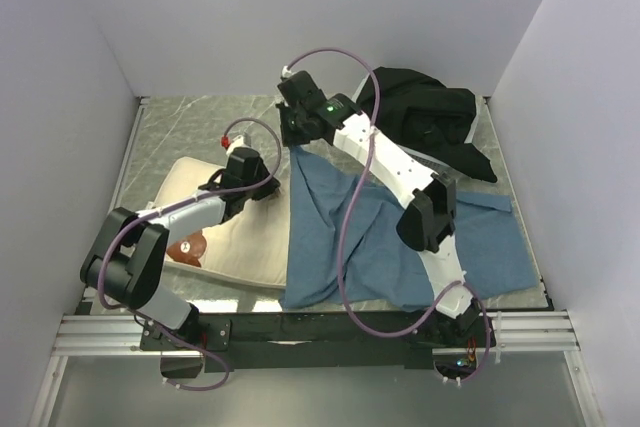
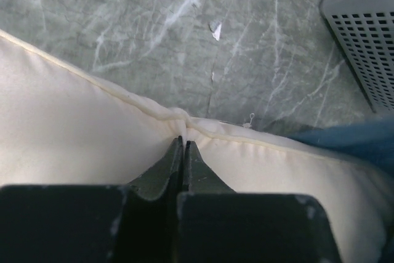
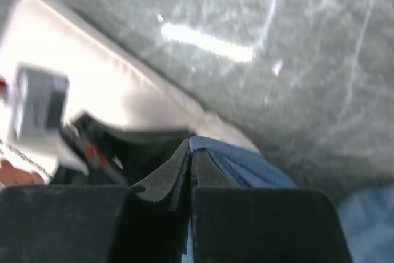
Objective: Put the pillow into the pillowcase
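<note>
The cream-white pillow (image 1: pixel 240 242) lies at the left of the marble table, its brown bear print showing beside the left arm. My left gripper (image 1: pixel 266 188) is shut on the pillow's far piped edge (image 2: pixel 203 129), pinching the seam. The dusty-blue pillowcase (image 1: pixel 400 237) spreads wrinkled over the middle and right, overlapping the pillow's right end. My right gripper (image 1: pixel 294 143) is shut on a corner of the pillowcase (image 3: pixel 246 167) and holds it raised above the table, just past the pillow's far right corner (image 3: pixel 123 93). In the left wrist view, blue pillowcase fabric (image 2: pixel 357 143) shows at the right.
A black cloth heap (image 1: pixel 430 117) sits at the back right on a grey perforated box (image 2: pixel 363 29). White walls close in the table on three sides. Purple cables loop over both arms.
</note>
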You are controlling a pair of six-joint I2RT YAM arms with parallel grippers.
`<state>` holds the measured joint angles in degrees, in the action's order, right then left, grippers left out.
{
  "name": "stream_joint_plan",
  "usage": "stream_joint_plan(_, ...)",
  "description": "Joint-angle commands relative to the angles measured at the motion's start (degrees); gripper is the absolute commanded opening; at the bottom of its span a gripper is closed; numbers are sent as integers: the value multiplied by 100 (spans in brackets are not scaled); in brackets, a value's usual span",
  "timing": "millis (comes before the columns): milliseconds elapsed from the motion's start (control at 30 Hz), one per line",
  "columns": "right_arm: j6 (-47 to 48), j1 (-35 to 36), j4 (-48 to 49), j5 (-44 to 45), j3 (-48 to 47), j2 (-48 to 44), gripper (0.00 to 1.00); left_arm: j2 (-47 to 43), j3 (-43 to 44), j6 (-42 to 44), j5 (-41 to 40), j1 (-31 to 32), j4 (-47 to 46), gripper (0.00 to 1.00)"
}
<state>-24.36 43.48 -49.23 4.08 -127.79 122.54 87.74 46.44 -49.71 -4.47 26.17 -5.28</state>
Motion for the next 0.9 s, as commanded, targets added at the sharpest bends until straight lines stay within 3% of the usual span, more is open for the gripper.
stream_joint_plan(0, 98, -59, 599, -171, -809, 542, 1, -231, -187, -319, 465, 476, 44, 1)
stream_joint_plan(200, -156, 2, 914, -592, -486, 272, 0, -250, -487, -575, 465, 424, -71, 1)
stream_joint_plan(367, -78, 555, 1397, -328, 1005, -554, 2, 163, -153, -698, 816, -470, -35, 1)
stream_joint_plan(467, -113, 556, 1742, -329, 1589, -1074, 23, 506, 234, -619, 1088, -849, 80, 1)
stream_joint_plan(500, -69, 538, 1559, -250, 1538, -1066, 37, 602, 400, -610, 1123, -886, 88, 1)
stream_joint_plan(633, 151, 529, 802, 355, 1116, -969, 60, 726, 744, -575, 1176, -904, 158, 1)
stream_joint_plan(700, 151, 625, 722, 985, 1492, -1336, 73, 796, 832, -575, 1194, -903, 150, 1)
stream_joint_plan(867, -130, 872, 1169, 1798, 3675, -2600, 81, 893, 911, -610, 1185, -912, 133, 1)
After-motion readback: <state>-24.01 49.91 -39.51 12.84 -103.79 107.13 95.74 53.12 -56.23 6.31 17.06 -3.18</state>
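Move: The right gripper already pinches the pillowcase's raised edge. The pillow corner held in the left gripper lies about 13 cm below the right gripper, some 5 cm to its left and 2 cm back; the pillow's middle is about 15 cm left and 9 cm back. The spread pillowcase lies some 25 cm right and 10 cm back. From the left gripper, the raised case edge is about 5 cm right, 2 cm forward and 13 cm up. Ease the right gripper barely forward, then swing it down about 4 cm and back some 7 cm, drifting left. Open it wide to let go of the pillowcase edge by the pillow corner, then lift away, finishing rightward. Keep the left fingers shut on the corner, dipping back and right slightly before pushing forward about 6 cm and left, rolling some 10 degrees. ##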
